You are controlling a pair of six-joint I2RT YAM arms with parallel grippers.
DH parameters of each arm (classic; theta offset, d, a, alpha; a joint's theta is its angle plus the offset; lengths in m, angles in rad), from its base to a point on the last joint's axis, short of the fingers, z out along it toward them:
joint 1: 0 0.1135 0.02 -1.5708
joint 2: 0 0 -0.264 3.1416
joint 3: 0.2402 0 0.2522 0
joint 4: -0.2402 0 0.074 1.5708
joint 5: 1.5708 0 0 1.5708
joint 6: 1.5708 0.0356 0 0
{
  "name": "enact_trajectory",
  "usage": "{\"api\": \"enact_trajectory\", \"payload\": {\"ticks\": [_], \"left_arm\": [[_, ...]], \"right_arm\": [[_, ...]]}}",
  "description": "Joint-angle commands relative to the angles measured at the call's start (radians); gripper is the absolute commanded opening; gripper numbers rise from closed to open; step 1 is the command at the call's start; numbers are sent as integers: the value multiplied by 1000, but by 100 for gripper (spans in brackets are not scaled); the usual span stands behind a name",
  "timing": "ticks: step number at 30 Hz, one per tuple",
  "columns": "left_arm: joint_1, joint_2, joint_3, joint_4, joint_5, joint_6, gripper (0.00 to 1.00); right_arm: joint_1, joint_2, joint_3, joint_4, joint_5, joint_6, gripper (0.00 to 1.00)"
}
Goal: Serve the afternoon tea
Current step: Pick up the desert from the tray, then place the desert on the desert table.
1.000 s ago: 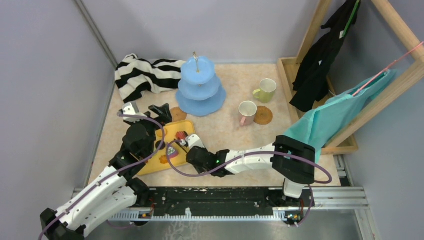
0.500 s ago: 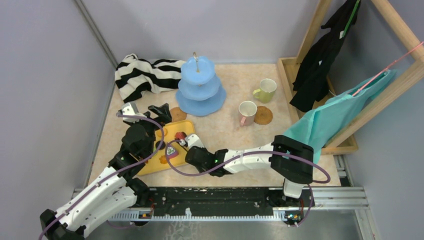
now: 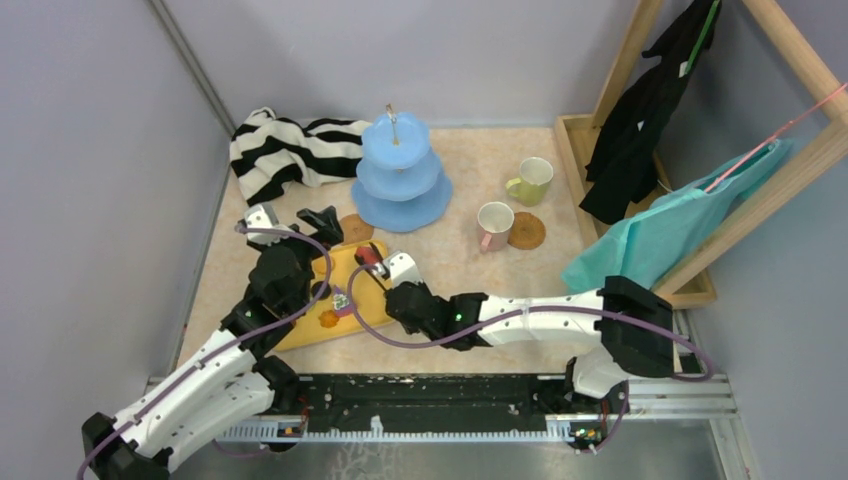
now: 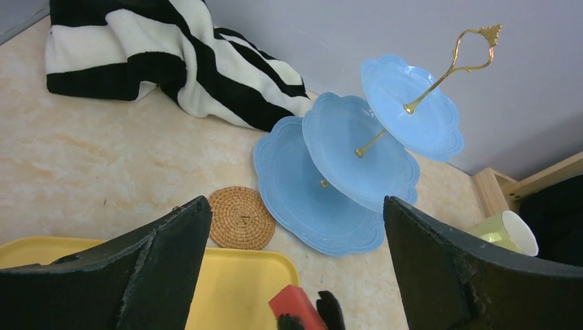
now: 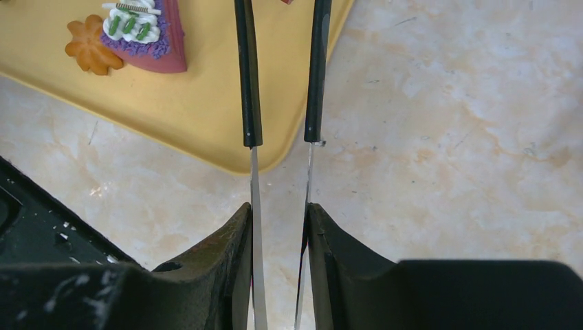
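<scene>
My right gripper (image 3: pixel 402 278) (image 5: pixel 278 213) is shut on a pair of metal tongs (image 5: pixel 249 103) with black tips. The tongs pinch a red cake piece (image 3: pixel 368 255) (image 4: pixel 294 304) over the far right corner of the yellow tray (image 3: pixel 345 272) (image 5: pixel 206 117). A purple-iced cake slice (image 3: pixel 341 300) (image 5: pixel 148 41) and an orange cookie (image 3: pixel 326 319) (image 5: pixel 88 47) lie on the tray. The light-blue three-tier stand (image 3: pixel 398 175) (image 4: pixel 323 192) stands empty behind the tray. My left gripper (image 3: pixel 292 220) (image 4: pixel 295 213) hangs open above the tray's far edge, holding nothing.
One cork coaster (image 3: pixel 355 227) (image 4: pixel 240 218) lies between tray and stand. A pink-handled cup (image 3: pixel 493 224) stands beside the other coaster (image 3: pixel 527 231), with a yellow-green cup (image 3: pixel 530 180) (image 4: pixel 509 234) behind. A striped cloth (image 3: pixel 290 150) lies back left. A wooden rack (image 3: pixel 700 180) with clothes fills the right.
My right arm has risen a little, holding the red piece in the tongs over the tray's far right corner. The jaws squeezed the tongs tighter. The left arm stayed put.
</scene>
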Motion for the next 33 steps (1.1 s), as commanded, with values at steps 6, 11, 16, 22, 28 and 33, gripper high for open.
{"api": "enact_trajectory", "payload": {"ticks": [6, 11, 16, 22, 28, 33], "left_arm": [[-5, 28, 65, 13, -41, -3, 99], [-4, 42, 72, 13, -33, -5, 99], [-4, 50, 72, 12, -17, -18, 99], [-4, 60, 75, 21, 2, -22, 99], [-4, 70, 74, 33, 15, -25, 99], [-4, 84, 74, 42, 21, -26, 99]], "right_arm": [[-9, -112, 58, -137, 169, -25, 13], [-48, -159, 75, -213, 217, -34, 13], [-118, -201, 88, -251, 224, -56, 13], [-220, -197, 128, -263, 193, -102, 14], [-322, -160, 186, -248, 141, -154, 14], [-395, -106, 253, -242, 88, -195, 14]]}}
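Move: The right hand, holding the tongs with the red dessert already off the tray, has the tiered stand about 24 cm ahead and 2 cm to its right, mid-height roughly level with it. The pink mug stands 16 cm ahead and 21 cm right; the empty coaster is about 18 cm ahead and 8 cm left; the tray's middle is 3 cm ahead and 13 cm left, some 12 cm lower. From the left hand the stand is some 14 cm ahead, 15 cm right, its middle 16 cm below. Rightwards at first, then swinging forward and to the right while rising, the right hand carries the tong-held dessert away from the tray towards the right side of the tiered stand: about 12 cm right, 12 cm forward and 8 cm up. The wrist turns some 20 degrees clockwise as it goes; the fingers keep their squeeze on the tongs. ##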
